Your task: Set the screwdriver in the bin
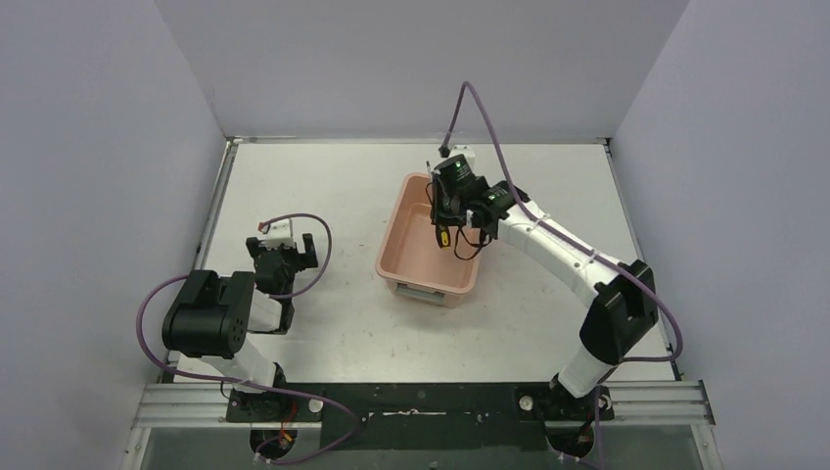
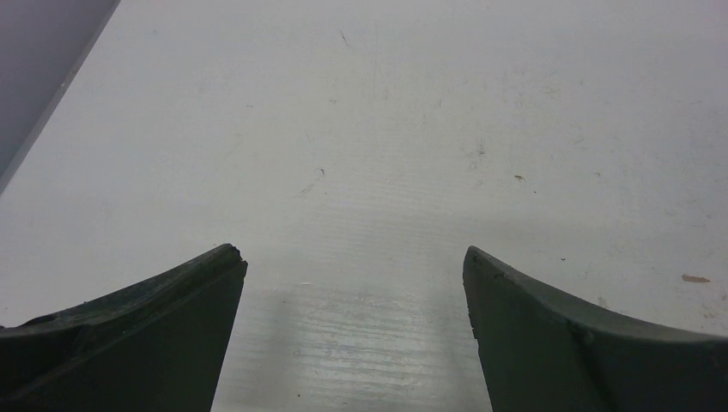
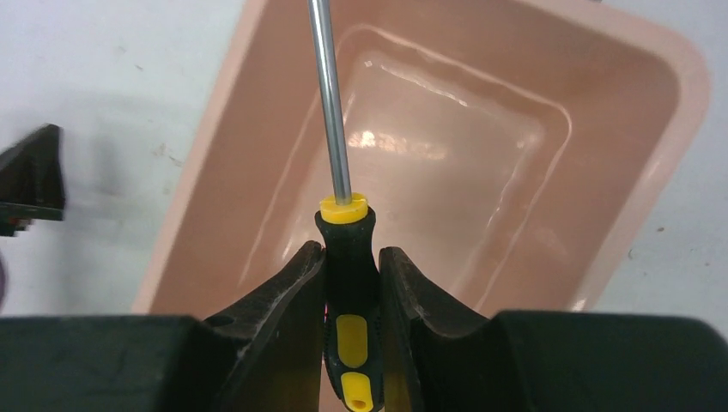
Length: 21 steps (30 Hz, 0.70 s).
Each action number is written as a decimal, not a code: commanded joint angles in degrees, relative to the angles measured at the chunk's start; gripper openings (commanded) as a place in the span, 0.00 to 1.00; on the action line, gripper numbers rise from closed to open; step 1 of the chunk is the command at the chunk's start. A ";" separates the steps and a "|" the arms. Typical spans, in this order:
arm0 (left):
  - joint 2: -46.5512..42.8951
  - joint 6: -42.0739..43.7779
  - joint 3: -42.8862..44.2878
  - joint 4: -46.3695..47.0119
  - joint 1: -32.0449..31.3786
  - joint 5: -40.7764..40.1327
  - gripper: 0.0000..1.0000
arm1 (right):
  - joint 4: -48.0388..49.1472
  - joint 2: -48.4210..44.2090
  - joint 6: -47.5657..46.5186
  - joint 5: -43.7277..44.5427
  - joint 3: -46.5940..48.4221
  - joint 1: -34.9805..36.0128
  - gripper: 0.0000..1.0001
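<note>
The screwdriver (image 3: 348, 249), with a black-and-yellow handle and a thin metal shaft, is held by its handle in my right gripper (image 3: 352, 251), which is shut on it. It hangs over the inside of the salmon-pink bin (image 3: 481, 146), shaft pointing toward the bin's far end. From above, the right gripper (image 1: 448, 220) is over the right half of the bin (image 1: 416, 250), and the yellow of the screwdriver (image 1: 443, 238) shows below it. My left gripper (image 1: 283, 243) rests well left of the bin, open (image 2: 354, 257) over bare table with nothing between its fingers.
The bin stands mid-table, tilted slightly, a grey handle clip (image 1: 423, 290) at its near end. White walls close the table on three sides. A purple cable (image 1: 489, 127) arcs above the right arm. A dark shape (image 3: 33, 176) shows at the left edge of the right wrist view.
</note>
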 commanded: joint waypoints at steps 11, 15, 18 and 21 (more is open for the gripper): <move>0.11 -0.01 1.05 2.49 -0.15 -0.02 0.97 | 10.05 12.19 5.59 0.06 -10.81 2.33 0.00; 0.06 -0.02 1.10 2.44 -0.16 -0.04 0.97 | 10.87 16.16 5.56 0.78 -10.82 2.44 0.00; 0.06 -0.03 1.06 2.39 -0.12 -0.03 0.97 | 10.92 17.98 5.46 2.15 -10.74 2.55 0.00; 0.07 -0.02 1.12 2.38 -0.16 -0.04 0.97 | 11.19 18.62 5.51 2.90 -11.09 2.59 0.02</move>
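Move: The screwdriver is already in the right hand, its handle pinched between the fingertips. The bin's middle lies about 3 cm ahead of that hand, 2 cm to its right and some 16 cm below; the bin's near handle is about 13 cm back and 2 cm left, its far handle roughly 15 cm ahead and 4 cm right, both about 11 cm lower. From the left hand the bin's middle is some 37 cm right, level with it ahead and in height. The screwdriver, still pinched by its handle, is lowered fast by the right hand, some 19 cm almost straight down between the bin's walls towards its floor, with only a small drift back towards the robot. The fingers tip roughly 20 degrees further downward on the way and keep their hold. ##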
